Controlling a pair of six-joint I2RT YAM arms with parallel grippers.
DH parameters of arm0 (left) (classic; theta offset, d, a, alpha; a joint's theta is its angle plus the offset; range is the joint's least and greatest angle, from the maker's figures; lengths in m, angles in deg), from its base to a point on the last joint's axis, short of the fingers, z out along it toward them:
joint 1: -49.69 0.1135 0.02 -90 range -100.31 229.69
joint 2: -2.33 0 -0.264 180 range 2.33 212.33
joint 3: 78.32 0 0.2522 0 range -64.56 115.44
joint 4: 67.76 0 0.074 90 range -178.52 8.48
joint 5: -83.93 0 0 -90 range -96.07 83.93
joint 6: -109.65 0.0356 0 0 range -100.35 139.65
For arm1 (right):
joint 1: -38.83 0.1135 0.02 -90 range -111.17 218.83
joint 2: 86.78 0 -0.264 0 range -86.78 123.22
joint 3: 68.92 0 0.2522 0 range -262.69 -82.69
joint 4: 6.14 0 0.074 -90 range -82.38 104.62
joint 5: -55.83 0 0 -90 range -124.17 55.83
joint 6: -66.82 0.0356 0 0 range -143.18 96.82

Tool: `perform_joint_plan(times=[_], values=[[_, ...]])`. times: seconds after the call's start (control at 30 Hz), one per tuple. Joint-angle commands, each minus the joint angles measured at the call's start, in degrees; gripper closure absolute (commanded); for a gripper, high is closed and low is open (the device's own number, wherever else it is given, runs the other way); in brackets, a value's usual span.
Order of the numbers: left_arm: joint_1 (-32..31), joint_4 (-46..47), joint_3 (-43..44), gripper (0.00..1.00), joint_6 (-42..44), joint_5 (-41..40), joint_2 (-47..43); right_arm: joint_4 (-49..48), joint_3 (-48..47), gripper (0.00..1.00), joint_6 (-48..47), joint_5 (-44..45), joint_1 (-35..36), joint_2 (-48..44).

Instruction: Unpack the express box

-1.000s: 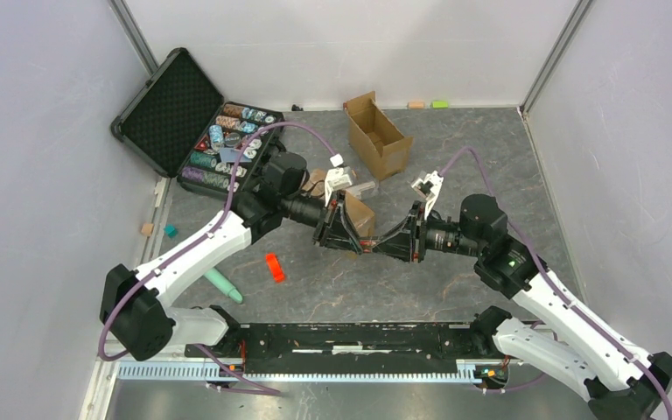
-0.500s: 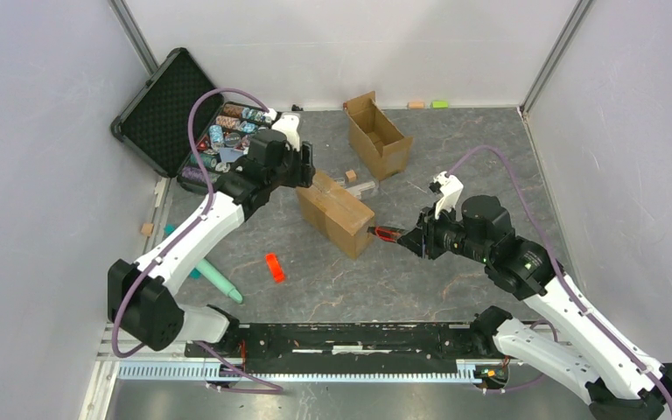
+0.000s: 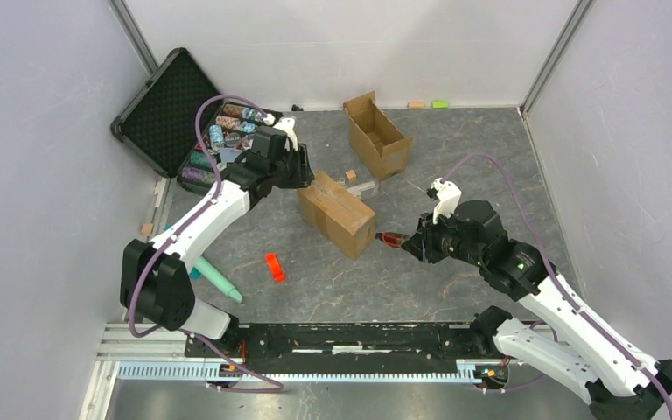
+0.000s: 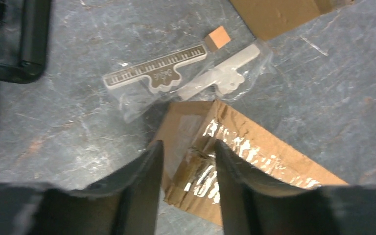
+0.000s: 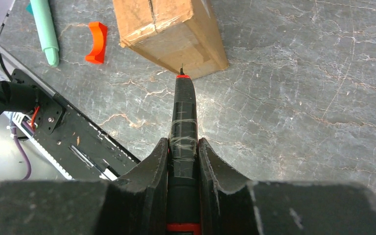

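The express box [image 3: 337, 214] lies closed in the middle of the table, brown cardboard with a torn, shiny taped seam [image 4: 254, 152]. My left gripper [image 3: 302, 171] hangs over its far left end. In the left wrist view the left gripper [image 4: 186, 147] is open, its jaws apart above the box's corner and holding nothing. My right gripper [image 3: 413, 241] is shut on a black cutter with a red tip [image 5: 182, 107]. The cutter points at the near right end of the box [image 5: 169, 29] and its blade tip stops just short of the cardboard.
An open, unlabelled cardboard box [image 3: 376, 136] stands behind. A black case [image 3: 171, 109] with poker chips sits far left. Clear bags with a ruler-like piece [image 4: 156, 78] and an orange cube [image 4: 218, 37] lie by the box. An orange piece [image 3: 274, 267] and a teal marker [image 3: 219, 284] lie front left.
My left arm has swung from the box's near end to its far left end and opened its jaws. My right arm has drawn back to the right, still gripping the cutter.
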Motion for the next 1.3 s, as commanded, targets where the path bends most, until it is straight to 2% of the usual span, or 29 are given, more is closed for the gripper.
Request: perform_joint_plan(times=[0.0,0.2,0.43,0.6,0.73,1.0,1.17,1.27], values=[[0.5,2.5,-2.2,0.55,-7.1,3.2,0.3,-3.7,-1.6,1.00,-0.5,2.9,0.3,1.8],[-0.1,3.8,-8.3,0.78,-19.6,3.1,-3.2,-2.3,-6.4,1.00,-1.8,6.5,0.2,3.9],[-4.9,6.7,-15.0,0.84,-30.4,-0.8,-9.8,-0.9,-9.9,1.00,-3.4,8.2,0.2,5.5],[-6.6,3.4,-15.5,0.84,-29.3,-5.7,-9.8,1.1,-12.8,1.00,-5.0,10.9,0.2,6.6],[-5.4,1.3,-17.9,0.89,-28.0,-10.2,-11.2,3.2,-15.4,1.00,-6.0,11.5,0.2,6.6],[-1.7,-1.6,-20.5,0.97,-25.2,-10.7,-10.6,7.1,-21.1,1.00,-7.8,19.0,0.3,7.7],[-1.5,-1.3,-23.8,0.98,-25.4,-10.4,-12.1,-2.2,-17.5,1.00,-7.5,22.7,0.2,10.4],[-1.6,-0.4,-26.0,0.98,-26.2,-9.9,-13.3,-13.5,-14.2,1.00,-6.2,24.0,0.3,12.4]])
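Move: The left hand's half-open fingers are at the far-left end of the taped express box, whose middle lies about 6 cm back, 6 cm to the right and 5 cm below. From this hand, the small wooden cube is about 4 cm ahead and 8 cm right, and the open brown box some 10 cm ahead and 14 cm right, both lower. From the right hand, which holds the utility knife, the express box's middle is about 6 cm ahead, 15 cm left and some 8 cm down. Back towards the base by about 5 cm goes the left hand, after first closing its fingers to pinch the express box's far-left end. It rolls its left side down, turns some 20 degrees counter-clockwise, then drifts left and sinks late, still gripping. The right hand, keeping the knife, dips slightly, then rises and travels forward, about 8 cm up and 7 cm out, beside the box's right end, tipping its fingers upward and turning slightly clockwise. ##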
